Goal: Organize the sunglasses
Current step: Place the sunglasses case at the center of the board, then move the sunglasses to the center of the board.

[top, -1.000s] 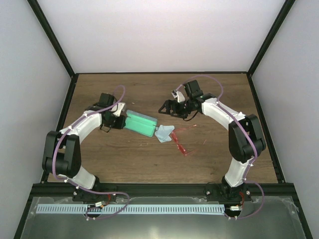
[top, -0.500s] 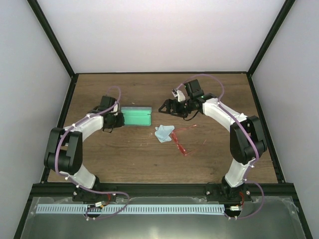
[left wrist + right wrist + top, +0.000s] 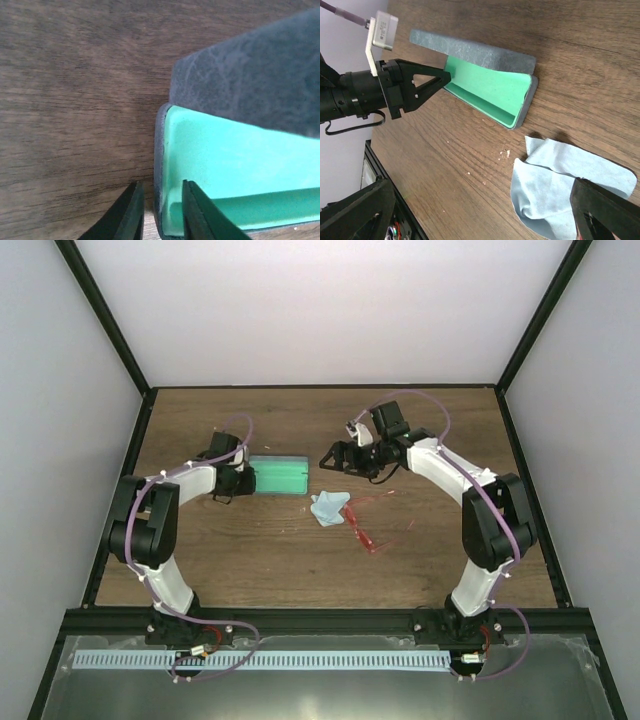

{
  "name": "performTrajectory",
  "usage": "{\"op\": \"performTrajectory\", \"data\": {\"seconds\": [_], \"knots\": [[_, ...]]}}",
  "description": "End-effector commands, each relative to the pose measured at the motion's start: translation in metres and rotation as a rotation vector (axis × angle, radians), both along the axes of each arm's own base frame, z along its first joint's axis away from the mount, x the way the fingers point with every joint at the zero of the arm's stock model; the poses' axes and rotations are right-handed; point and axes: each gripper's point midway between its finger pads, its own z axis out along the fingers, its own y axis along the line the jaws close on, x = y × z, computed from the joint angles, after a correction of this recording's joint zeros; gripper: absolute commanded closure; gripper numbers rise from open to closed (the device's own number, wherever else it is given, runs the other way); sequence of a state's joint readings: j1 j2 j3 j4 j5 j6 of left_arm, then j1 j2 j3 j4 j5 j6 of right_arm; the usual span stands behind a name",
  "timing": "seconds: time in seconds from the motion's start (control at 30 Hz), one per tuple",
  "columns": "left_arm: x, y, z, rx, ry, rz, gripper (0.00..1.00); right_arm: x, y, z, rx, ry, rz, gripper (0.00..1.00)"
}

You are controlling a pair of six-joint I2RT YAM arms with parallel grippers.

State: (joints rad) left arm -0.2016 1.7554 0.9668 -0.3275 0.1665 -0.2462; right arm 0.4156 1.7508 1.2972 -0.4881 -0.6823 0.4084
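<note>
The red sunglasses (image 3: 362, 528) lie on the wooden table, right of centre, just beyond the light blue cloth (image 3: 328, 508). The case (image 3: 277, 476) lies open at the left, showing its green lining (image 3: 240, 165) and its grey lid (image 3: 250, 85) standing up behind. My left gripper (image 3: 159, 210) straddles the case's left end wall, the jaws slightly apart with a gap beside the wall. My right gripper (image 3: 333, 458) hovers wide open above the table beyond the cloth, holding nothing.
Small pale crumbs (image 3: 504, 155) dot the wood near the cloth. Black frame rails (image 3: 120, 490) edge the table on the left, right and back, with white walls beyond. Both arm bases sit at the near edge.
The left gripper swung the case's right end backward, so the case now lies parallel to the back edge and farther from the cloth. Its jaws have parted slightly. The right arm barely moved.
</note>
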Motion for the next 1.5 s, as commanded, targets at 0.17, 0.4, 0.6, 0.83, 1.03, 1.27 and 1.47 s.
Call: {"op": "performTrajectory", "data": {"seconds": [0.17,0.4,0.6,0.83,1.03,1.27,1.47], "knots": [[0.005,-0.006,0.023,-0.027,-0.06,-0.034,0.6,-0.007,-0.015,-0.001,-0.069,-0.033,-0.034,0.06],[0.007,-0.006,0.09,-0.073,-0.24,0.005,0.28,-0.042,0.001,-0.015,-0.036,0.008,0.03,0.33],[0.004,-0.005,0.141,-0.118,-0.375,0.044,0.0,-0.073,0.008,-0.042,-0.054,0.068,0.064,0.58],[0.0,-0.01,0.159,-0.195,-0.373,0.088,0.0,-0.081,-0.013,-0.079,-0.165,0.16,-0.003,0.73],[-0.009,-0.019,0.147,-0.205,-0.33,0.049,0.0,-0.072,-0.033,-0.092,-0.194,0.216,-0.073,0.72],[-0.019,-0.02,0.134,-0.197,-0.294,0.037,0.0,-0.061,-0.058,-0.101,-0.25,0.224,-0.123,0.71],[-0.024,-0.017,0.13,-0.176,-0.279,0.028,0.0,-0.05,-0.075,-0.097,-0.306,0.189,-0.163,0.69]]}}
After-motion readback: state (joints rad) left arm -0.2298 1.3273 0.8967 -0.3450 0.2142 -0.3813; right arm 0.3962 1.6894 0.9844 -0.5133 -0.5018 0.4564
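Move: The sunglasses case lies open with its near left corner at the left hand's fingers, which straddle its end wall; its middle is about 7 cm to the right and 3 cm ahead, at hand height. The blue cloth is some 20 cm right of that hand and 5 cm back. From the right hand, the sunglasses lie roughly 9 cm right, 8 cm back and 14 cm down, the cloth 3 cm back and 1 cm left, 15 cm down. The case's end wall is let go: the left fingers spread wide and the hand rises about 15 cm, tipping outward some 20 degrees, then eases slightly down and back. Meanwhile the right hand, fingers narrowing to a third open, drops and draws back beside the cloth, then swings some 6 cm right, still sinking, its finger side seeming to push the sunglasses along. ##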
